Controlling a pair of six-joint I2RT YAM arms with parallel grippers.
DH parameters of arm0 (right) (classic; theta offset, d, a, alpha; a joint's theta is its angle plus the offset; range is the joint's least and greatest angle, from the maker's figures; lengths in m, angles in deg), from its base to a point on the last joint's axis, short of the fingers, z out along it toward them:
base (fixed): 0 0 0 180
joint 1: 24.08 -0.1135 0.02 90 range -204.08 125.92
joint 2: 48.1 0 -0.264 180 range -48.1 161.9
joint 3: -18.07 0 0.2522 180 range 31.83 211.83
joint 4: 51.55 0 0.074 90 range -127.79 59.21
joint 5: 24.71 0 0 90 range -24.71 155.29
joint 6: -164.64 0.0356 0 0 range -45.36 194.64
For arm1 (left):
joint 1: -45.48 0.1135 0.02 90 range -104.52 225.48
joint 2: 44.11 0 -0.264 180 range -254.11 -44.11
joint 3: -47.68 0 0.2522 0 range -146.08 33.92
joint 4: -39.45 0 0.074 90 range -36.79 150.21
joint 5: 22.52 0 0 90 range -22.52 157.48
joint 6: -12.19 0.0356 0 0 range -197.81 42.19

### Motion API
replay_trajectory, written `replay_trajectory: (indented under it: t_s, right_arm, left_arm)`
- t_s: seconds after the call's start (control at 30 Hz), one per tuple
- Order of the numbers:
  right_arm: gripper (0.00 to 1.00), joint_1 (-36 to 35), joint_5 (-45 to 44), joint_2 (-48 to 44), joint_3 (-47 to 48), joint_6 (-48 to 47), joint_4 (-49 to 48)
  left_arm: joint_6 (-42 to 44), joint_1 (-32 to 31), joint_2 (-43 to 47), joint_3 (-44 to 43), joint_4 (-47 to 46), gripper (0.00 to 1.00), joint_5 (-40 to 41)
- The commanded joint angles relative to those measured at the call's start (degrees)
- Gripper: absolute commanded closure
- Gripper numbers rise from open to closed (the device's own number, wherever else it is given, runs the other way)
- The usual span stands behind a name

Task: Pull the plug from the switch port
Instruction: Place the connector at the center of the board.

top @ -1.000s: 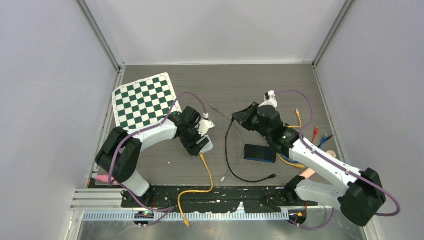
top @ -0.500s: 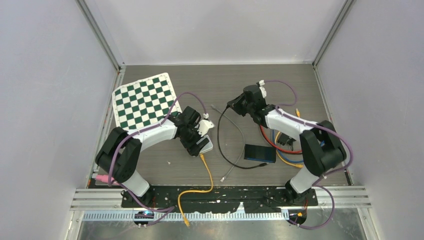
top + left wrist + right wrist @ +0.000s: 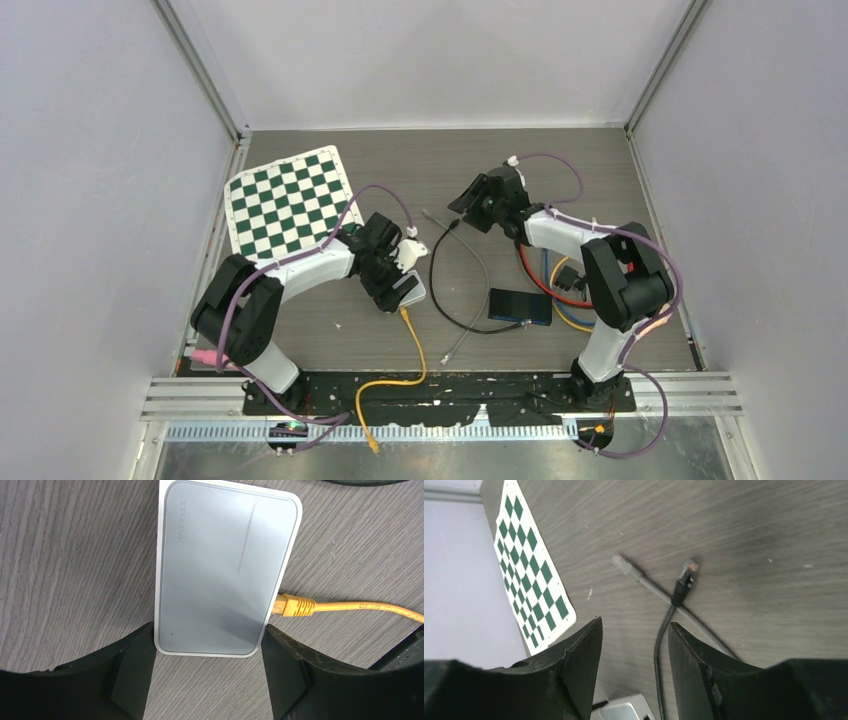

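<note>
A white TP-Link switch [image 3: 225, 565] lies flat on the wood table. A yellow plug [image 3: 295, 605] sits in a port on its right side, and its yellow cable [image 3: 370, 607] runs off to the right. My left gripper [image 3: 207, 632] is shut on the switch's near end, one finger against each side. In the top view the switch [image 3: 412, 287] is left of centre, with the yellow cable [image 3: 420, 350] trailing toward the near edge. My right gripper [image 3: 468, 200] is open and empty at the far centre, above a black cable's plug [image 3: 685, 577].
A grey cable's plug [image 3: 621, 562] lies left of the black one. A green checkerboard [image 3: 288, 200] lies at the far left. A dark blue box [image 3: 520, 305] sits right of centre, with red, blue and yellow cables [image 3: 560, 290] beside it.
My right arm has come down at the far centre, and the black cable has shifted left. The left gripper and switch have not moved.
</note>
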Motion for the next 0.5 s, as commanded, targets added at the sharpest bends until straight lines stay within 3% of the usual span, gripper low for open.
replay_trajectory:
  t_s: [0.0, 0.1, 0.23, 0.47]
  right_arm:
    - [0.42, 0.82, 5.54, -7.16, -3.54, -6.22, -2.06]
    - [0.41, 0.89, 9.64, -9.34, -5.35, -6.66, -2.56]
    - [0.43, -0.01, 14.54, -14.6, -14.96, -2.95, -8.41]
    - [0.49, -2.86, 15.42, -22.76, -28.06, 0.15, -13.8]
  left_arm:
    - [-0.54, 0.18, 0.71, 0.61, -0.16, 0.34, 0.72]
    - [-0.54, 0.16, 0.62, 0.48, -0.12, 0.34, 0.68]
    - [-0.47, 0.16, 0.62, 0.55, -0.12, 0.34, 0.7]
    - [-0.22, 0.18, 0.72, 0.66, -0.01, 0.33, 0.19]
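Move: From the right hand, the yellow plug in the white switch lies about 21 cm back, 13 cm left and 8 cm below. The switch's middle is 16 cm back and 11 cm left; the freed black connector lies just 1 cm back, 3 cm left, and the black box 19 cm back, 11 cm right. The left hand, gripping the switch, has the plug some 4 cm back and 1 cm right. The open right hand backs about 11 cm towards the yellow plug, turning counter-clockwise; left keeps the switch gripped. ##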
